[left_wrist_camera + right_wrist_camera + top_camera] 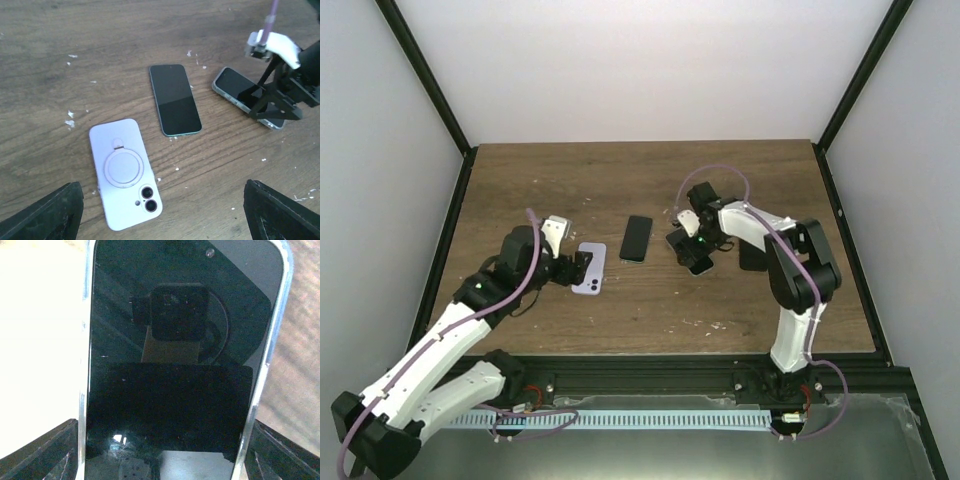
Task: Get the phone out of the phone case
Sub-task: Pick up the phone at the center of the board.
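Observation:
A phone in a clear, silver-edged case [175, 365] lies screen up on the wooden table [550, 190], right of centre. My right gripper [165, 455] straddles its near end, a finger pressed against each long edge; the left wrist view shows the same phone [232, 89] and gripper [277, 102]. A phone in a lilac case [125, 172] with a ring stand lies back up, camera lenses showing. My left gripper [162, 220] hovers open just short of it, nothing between its fingers. In the top view the left gripper [576, 270] sits at the lilac case's [591, 268] left edge.
A third phone [175, 99] with a dark screen and teal edge lies flat between the two others, also seen from above [637, 238]. A dark flat object [752, 256] lies behind the right arm. Black frame posts and white walls bound the table.

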Robot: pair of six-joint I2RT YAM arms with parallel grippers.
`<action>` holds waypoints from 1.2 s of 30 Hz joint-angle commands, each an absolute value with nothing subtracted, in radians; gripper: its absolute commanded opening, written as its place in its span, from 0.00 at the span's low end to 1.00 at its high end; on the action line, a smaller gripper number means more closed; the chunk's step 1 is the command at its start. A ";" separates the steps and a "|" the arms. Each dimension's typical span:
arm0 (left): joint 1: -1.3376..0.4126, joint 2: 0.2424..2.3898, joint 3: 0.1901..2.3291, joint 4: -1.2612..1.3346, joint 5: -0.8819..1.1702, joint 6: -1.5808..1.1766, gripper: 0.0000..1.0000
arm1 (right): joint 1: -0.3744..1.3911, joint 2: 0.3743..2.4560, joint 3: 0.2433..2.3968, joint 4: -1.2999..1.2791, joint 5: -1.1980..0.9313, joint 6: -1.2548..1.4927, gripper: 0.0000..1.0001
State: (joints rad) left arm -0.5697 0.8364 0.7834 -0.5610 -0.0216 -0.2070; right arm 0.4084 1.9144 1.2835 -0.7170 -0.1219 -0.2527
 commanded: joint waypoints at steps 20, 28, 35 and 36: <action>-0.758 1.174 0.803 0.074 0.239 -0.700 0.66 | 0.402 1.020 0.722 -0.183 -0.548 -0.238 0.52; -0.786 1.371 0.930 0.137 0.253 -0.738 0.59 | 0.400 1.037 0.724 -0.180 -0.518 -0.247 0.52; -0.807 1.438 0.946 0.206 0.262 -0.783 0.48 | 0.400 1.029 0.714 -0.176 -0.507 -0.253 0.53; -0.809 1.444 0.949 0.208 0.262 -0.785 0.46 | 0.399 1.031 0.715 -0.176 -0.504 -0.254 0.53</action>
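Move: The right hand already grips the clear-cased phone, held flat at the board. The left fingers it is being brought to are about 28 cm to its left, 7 cm back and 18 cm up. The bare phone lies some 17 cm left and 5 cm ahead, the black case 16 cm right and 3 cm ahead. From the left hand the clear-cased phone is about 27 cm right, 8 cm ahead and 18 cm down; the purple phone is nearly below, 5 cm ahead. Still pinching the clear-cased phone by its long sides, the right hand lifts it about 16 cm while drawing back some 9 cm and slightly left. Its fingers swing from straight down to forward-left, then it holds still. The left hand sweeps some 20 cm right, late on also forward, rolling its left side down and half closing its fingers around the phone's raised edge; touch there can't be seen. ##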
